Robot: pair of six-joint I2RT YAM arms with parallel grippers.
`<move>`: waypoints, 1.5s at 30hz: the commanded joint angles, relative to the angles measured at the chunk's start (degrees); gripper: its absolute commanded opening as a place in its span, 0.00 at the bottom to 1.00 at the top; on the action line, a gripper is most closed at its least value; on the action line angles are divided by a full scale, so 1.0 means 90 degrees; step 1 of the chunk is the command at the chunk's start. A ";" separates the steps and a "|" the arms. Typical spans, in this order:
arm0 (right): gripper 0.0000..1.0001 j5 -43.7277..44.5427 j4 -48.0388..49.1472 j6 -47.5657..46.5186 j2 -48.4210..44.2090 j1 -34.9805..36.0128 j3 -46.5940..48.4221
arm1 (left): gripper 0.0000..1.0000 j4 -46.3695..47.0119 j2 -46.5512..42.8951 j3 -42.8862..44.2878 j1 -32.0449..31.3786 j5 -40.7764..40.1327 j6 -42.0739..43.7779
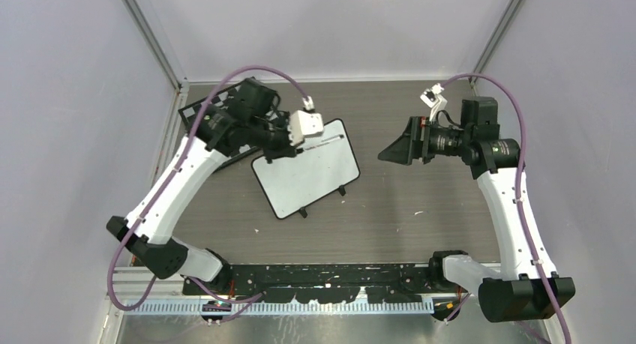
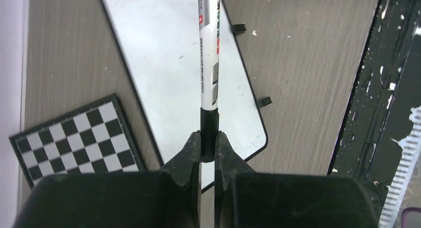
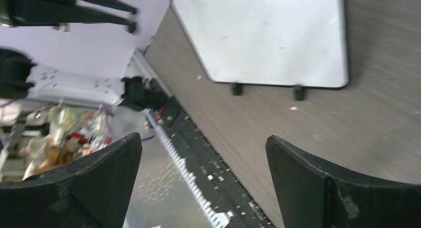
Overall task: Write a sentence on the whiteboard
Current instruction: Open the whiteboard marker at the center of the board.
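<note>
The whiteboard [image 1: 307, 179] lies tilted on the table's middle, with its two black feet toward the arms. It also fills the top of the left wrist view [image 2: 159, 54] and of the right wrist view [image 3: 268, 34]. Its surface is blank apart from faint specks, and no sentence shows on it. My left gripper [image 2: 208, 138] is shut on the black end of a white marker [image 2: 208, 49]. The marker reaches out over the board, and its tip is out of the left wrist view. My right gripper [image 1: 386, 155] hangs open and empty [image 3: 203, 136] to the right of the board.
A black-and-white checkered chessboard [image 2: 74, 138] lies beside the whiteboard's left edge, mostly under my left arm in the top view. A black perforated rail [image 1: 330, 273] runs along the table's near edge. Grey walls and metal posts close in the table.
</note>
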 commanded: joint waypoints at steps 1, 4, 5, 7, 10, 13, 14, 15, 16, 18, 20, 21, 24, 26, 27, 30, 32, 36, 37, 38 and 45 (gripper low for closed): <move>0.99 -0.0538 0.0303 0.0775 -0.0261 0.0663 0.0088 | 0.00 -0.0231 0.0367 0.0507 -0.0970 -0.0851 -0.0026; 0.97 -0.0539 0.0629 0.1238 -0.0273 0.0969 -0.0034 | 0.00 -0.0281 0.0664 0.0789 -0.1466 -0.1077 -0.0028; 0.95 -0.0531 0.0727 0.1408 -0.0246 0.1015 -0.0081 | 0.00 -0.0243 0.0735 0.0849 -0.1609 -0.1103 -0.0057; 0.92 -0.0524 0.0869 0.1572 -0.0227 0.1069 -0.0157 | 0.00 -0.0113 0.0795 0.0899 -0.1806 -0.1169 -0.0125; 0.87 -0.0460 0.1427 0.2026 -0.0260 0.1176 -0.0377 | 0.00 -0.0023 0.0911 0.1057 -0.2068 -0.1279 -0.0204; 0.81 -0.0384 0.1952 0.2507 -0.0201 0.1272 -0.0564 | 0.00 -0.0025 0.1066 0.1257 -0.2245 -0.1326 -0.0265; 0.79 -0.0357 0.2079 0.2610 -0.0170 0.1307 -0.0589 | 0.00 -0.0024 0.1105 0.1312 -0.2293 -0.1354 -0.0268; 0.76 -0.0316 0.2180 0.2696 -0.0140 0.1343 -0.0609 | 0.00 -0.0016 0.1144 0.1359 -0.2325 -0.1400 -0.0269; 0.74 -0.0290 0.2248 0.2779 -0.0110 0.1389 -0.0626 | 0.00 -0.0014 0.1178 0.1396 -0.2350 -0.1419 -0.0284; 0.68 -0.0285 0.2436 0.2960 -0.0078 0.1454 -0.0656 | 0.00 -0.0021 0.1237 0.1456 -0.2394 -0.1414 -0.0278; 0.64 -0.0275 0.2610 0.3129 -0.0058 0.1503 -0.0681 | 0.00 -0.0009 0.1281 0.1489 -0.2461 -0.1434 -0.0286; 0.62 -0.0275 0.2647 0.3183 -0.0044 0.1514 -0.0690 | 0.00 -0.0010 0.1313 0.1516 -0.2478 -0.1436 -0.0293; 0.58 -0.0319 0.2695 0.3195 -0.0013 0.1576 -0.0701 | 0.00 0.0017 0.1381 0.1621 -0.2516 -0.1447 -0.0370; 0.54 -0.0333 0.2686 0.3202 -0.0020 0.1606 -0.0716 | 0.00 0.0029 0.1410 0.1666 -0.2521 -0.1462 -0.0394; 0.53 -0.0333 0.2690 0.3206 -0.0024 0.1622 -0.0733 | 0.00 0.0036 0.1421 0.1675 -0.2521 -0.1465 -0.0402; 0.51 -0.0353 0.2708 0.3216 -0.0047 0.1651 -0.0801 | 0.00 0.0042 0.1439 0.1712 -0.2530 -0.1501 -0.0430; 0.51 -0.0377 0.2707 0.3237 -0.0062 0.1679 -0.0832 | 0.00 0.0042 0.1437 0.1737 -0.2531 -0.1513 -0.0438; 0.51 -0.0427 0.2714 0.3255 -0.0062 0.1727 -0.0848 | 0.00 0.0030 0.1451 0.1761 -0.2531 -0.1552 -0.0430; 0.51 -0.0426 0.2719 0.3254 -0.0052 0.1736 -0.0848 | 0.00 0.0023 0.1454 0.1765 -0.2537 -0.1552 -0.0421; 0.50 -0.0430 0.2724 0.3253 -0.0053 0.1744 -0.0842 | 0.00 0.0024 0.1453 0.1759 -0.2545 -0.1558 -0.0414; 0.44 -0.0539 0.2759 0.3243 0.0014 0.1854 -0.0837 | 0.00 -0.0015 0.1491 0.1774 -0.2623 -0.1571 -0.0319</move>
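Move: My left hand already has the marker by its black cap, the body sticking out to the right; my open right gripper waits about 23 cm to the right of it, roughly 1 cm farther out and level in height. From my right hand, the middle of the marker's body lies some 16 cm left, 1 cm ahead and 1 cm above. The whiteboard's middle is about 9 cm ahead of my left hand, 1 cm to its right and 29 cm below. I keep the cap pinched in my left hand and carry the marker some 10 cm right and a little back, turning it slightly clockwise, then hold it there. My right hand comes left about 8 cm to meet it, drifting back too, and twists roughly 20 degrees while its fingers close to about half open, one on each side of the marker's body near the cap. ##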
